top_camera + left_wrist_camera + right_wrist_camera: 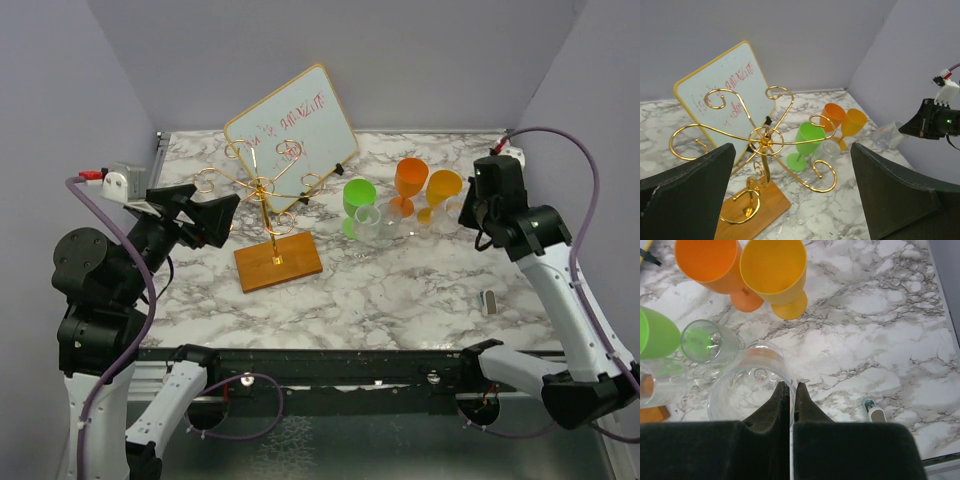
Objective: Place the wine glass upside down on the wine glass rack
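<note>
A clear wine glass is below my right gripper, which is shut on its rim, one finger inside the bowl and one outside. From the left wrist view the held glass shows faintly beside that gripper, right of the coloured glasses. The wine glass rack is a gold wire stand with curled arms on a brown wooden base, left of the table's centre. My left gripper hovers open just left of the rack, holding nothing.
A second clear glass stands by a green glass, with an orange glass and a yellow glass behind. A tilted whiteboard leans at the back. A small capped object lies near the right front.
</note>
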Controlling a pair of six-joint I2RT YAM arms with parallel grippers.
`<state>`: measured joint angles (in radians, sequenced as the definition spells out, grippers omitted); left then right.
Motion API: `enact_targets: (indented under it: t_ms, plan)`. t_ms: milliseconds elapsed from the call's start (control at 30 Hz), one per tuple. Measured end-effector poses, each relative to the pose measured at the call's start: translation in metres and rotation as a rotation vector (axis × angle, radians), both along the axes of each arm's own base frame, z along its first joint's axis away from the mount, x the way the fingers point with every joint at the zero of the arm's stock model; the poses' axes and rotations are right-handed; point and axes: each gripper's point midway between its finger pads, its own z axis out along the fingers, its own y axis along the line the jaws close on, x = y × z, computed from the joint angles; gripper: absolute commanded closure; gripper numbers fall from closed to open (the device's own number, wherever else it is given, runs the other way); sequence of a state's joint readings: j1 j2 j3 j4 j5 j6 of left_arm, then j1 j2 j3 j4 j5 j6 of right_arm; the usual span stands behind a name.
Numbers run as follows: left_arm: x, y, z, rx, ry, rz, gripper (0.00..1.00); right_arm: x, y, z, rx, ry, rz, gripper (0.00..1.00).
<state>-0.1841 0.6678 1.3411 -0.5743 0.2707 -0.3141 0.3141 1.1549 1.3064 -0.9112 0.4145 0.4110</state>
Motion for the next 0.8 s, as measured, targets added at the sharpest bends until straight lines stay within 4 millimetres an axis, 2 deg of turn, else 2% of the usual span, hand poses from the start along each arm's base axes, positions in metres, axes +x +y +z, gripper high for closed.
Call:
enact_targets:
  t_ms: [267,467,600,800]
  plan:
    - [-0.010,-0.018,0.022,-0.157,0.039,-0.099,0.01,-0.039,0.002,0.080,0.149,-0.241,0.045,0.99]
    - [0.002,-0.043,0.042,-0.328,0.141,-0.224,0.01,-0.055,0.029,0.153,0.376,-0.568,0.182,0.99]
    - [0.020,-0.058,0.043,-0.445,0.225,-0.293,0.01,-0.052,0.044,0.190,0.483,-0.757,0.257,0.99]
    - [0.054,-0.077,0.041,-0.566,0.331,-0.370,0.01,-0.033,0.067,0.227,0.612,-0.952,0.350,0.99]
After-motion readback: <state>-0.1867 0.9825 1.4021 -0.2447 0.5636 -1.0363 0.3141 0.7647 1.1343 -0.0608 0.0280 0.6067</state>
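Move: The clear wine glass hangs by its rim in the right hand's shut fingers, its middle about 8 cm below that hand, 2 cm ahead and 3 cm left; from the left hand it lies roughly 35 cm right, 11 cm ahead and 28 cm down. The rack's top is some 34 cm left of the right hand and 12 cm higher, about level fore and aft. The yellow goblet stands 10 cm ahead of the right hand, the orange one 12 cm ahead and 6 cm left, both about 17 cm lower. The wine glass, still pinched at its rim, is carried about 23 cm up by the right hand, which first draws back and then bears left towards the rack, tipping its fingers from steeply down to slightly upward so the foot swings up and outward. Meanwhile the open, empty left hand shifts right, forward and a little higher towards the glass, rolling its left side down some 30 degrees. ##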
